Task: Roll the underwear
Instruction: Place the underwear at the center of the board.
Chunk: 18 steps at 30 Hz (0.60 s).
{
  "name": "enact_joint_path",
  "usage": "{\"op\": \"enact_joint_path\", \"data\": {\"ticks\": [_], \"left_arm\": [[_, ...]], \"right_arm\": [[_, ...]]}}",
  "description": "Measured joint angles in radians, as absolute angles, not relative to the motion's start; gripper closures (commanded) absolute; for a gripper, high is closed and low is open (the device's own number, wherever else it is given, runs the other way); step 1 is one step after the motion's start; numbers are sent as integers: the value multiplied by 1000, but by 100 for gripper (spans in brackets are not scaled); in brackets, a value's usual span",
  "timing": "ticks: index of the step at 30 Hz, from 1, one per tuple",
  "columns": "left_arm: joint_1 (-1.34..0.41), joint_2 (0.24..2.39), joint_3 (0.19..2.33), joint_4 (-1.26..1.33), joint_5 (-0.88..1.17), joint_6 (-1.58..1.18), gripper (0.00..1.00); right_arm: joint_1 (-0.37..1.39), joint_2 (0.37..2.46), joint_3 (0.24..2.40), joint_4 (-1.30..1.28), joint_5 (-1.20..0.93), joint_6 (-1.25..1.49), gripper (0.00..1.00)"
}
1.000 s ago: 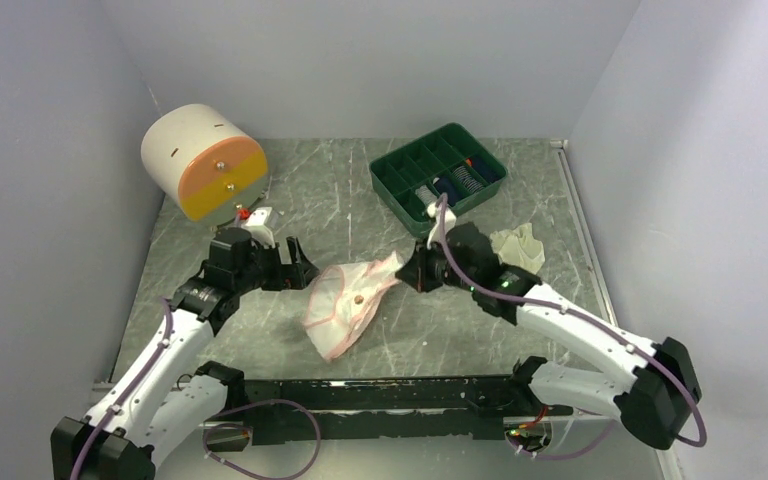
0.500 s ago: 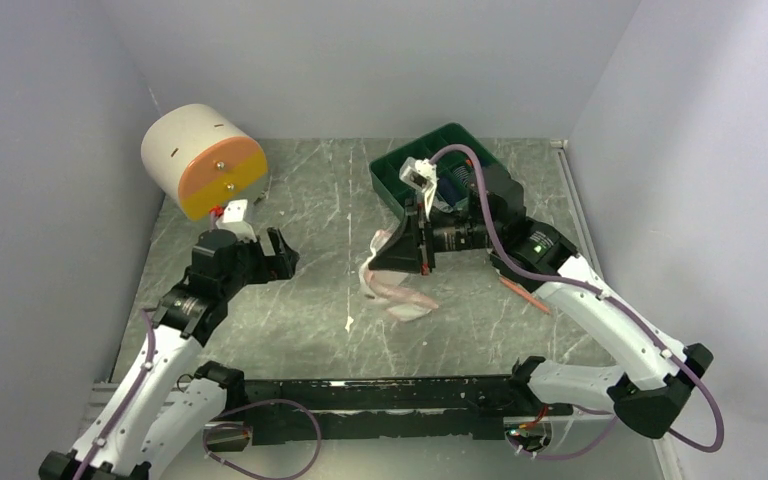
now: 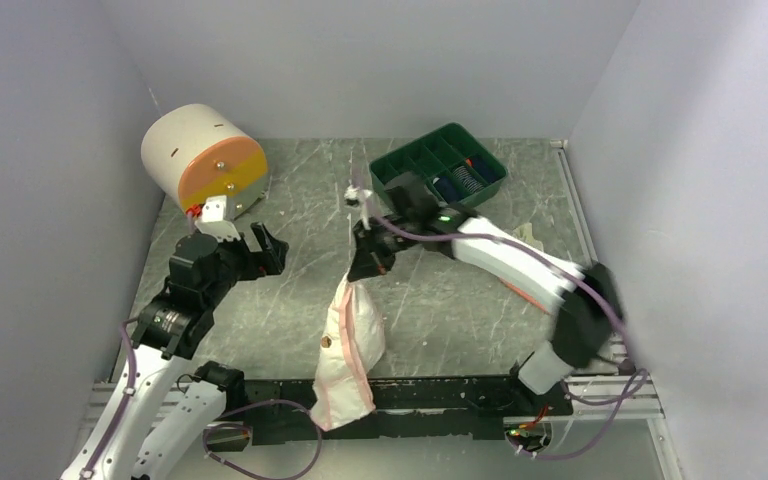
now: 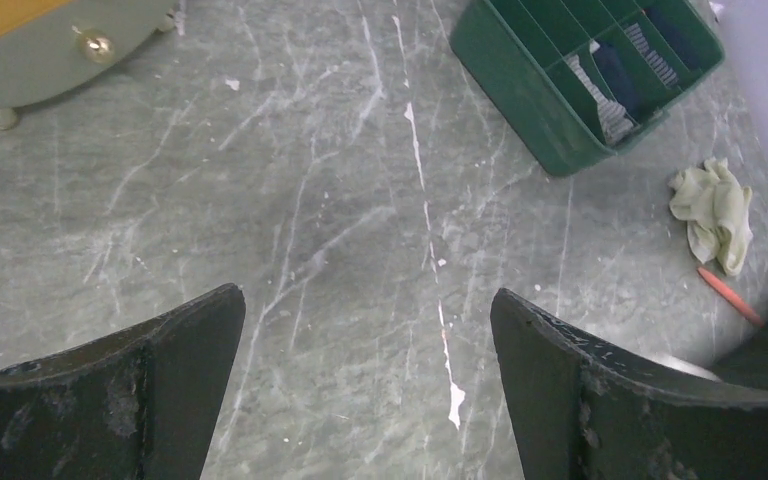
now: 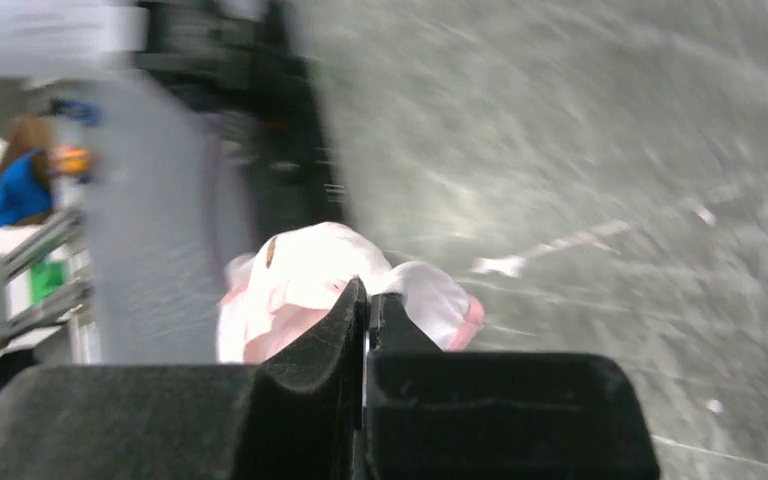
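The white underwear with pink trim [image 3: 350, 345] hangs long and loose from my right gripper [image 3: 365, 262], lifted off the table near its middle. In the right wrist view the gripper [image 5: 367, 295] is shut on a fold of this underwear [image 5: 305, 270]. The cream-white underwear [image 4: 715, 205] lies crumpled at the right side of the table, below the green tray; in the top view my right arm mostly hides it. My left gripper [image 3: 272, 248] hovers at the left, open and empty, well apart from both garments. Only bare marbled table shows between its fingers [image 4: 365, 295].
A green compartment tray [image 3: 440, 170] [image 4: 580, 80] holding small items sits at the back right. A white drum with an orange and yellow face [image 3: 205, 160] stands at the back left. A thin orange stick [image 4: 730, 295] lies near the cream cloth. Grey walls enclose the table.
My right gripper has lifted the pink-trimmed underwear off the table and swung it left, so it now hangs stretched out. My left arm has drawn back to the left, still open.
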<state>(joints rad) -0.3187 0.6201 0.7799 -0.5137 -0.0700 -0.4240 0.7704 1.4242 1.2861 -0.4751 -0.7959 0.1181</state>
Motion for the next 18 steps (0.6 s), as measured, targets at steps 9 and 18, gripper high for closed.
{"op": "enact_joint_path", "data": {"ticks": [9, 18], "left_arm": [[-319, 639, 780, -524, 19, -419, 2], [-319, 640, 746, -544, 21, -434, 2]], "right_arm": [[758, 2055, 1600, -549, -413, 141, 40], [858, 1488, 1059, -335, -227, 419, 28]]}}
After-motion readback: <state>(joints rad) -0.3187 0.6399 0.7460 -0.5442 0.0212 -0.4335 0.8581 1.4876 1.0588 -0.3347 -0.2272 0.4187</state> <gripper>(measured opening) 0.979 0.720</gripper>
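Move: Hanging from the right hand's shut fingers, the underwear trails back towards the base, its middle about 12 cm behind the hand and 8 cm below. The open middle of the board lies some 13 cm ahead of this hand, 4 cm to its left and 19 cm down; the white scrap is level with it, 4 cm left, on the board. The green bin stands about 33 cm ahead and 16 cm right. From the left hand, the board's middle is roughly 5 cm ahead and 14 cm right. Swinging down about 18 cm and forward some 12 cm, the right hand brings the underwear's held end to the board, its fingers tipping down about 25 degrees and opening wide to let go near the bottom. It then draws back about 8 cm, rising 6 cm and shifting right while turning clockwise. The left hand, still open, sinks about 3 cm. ##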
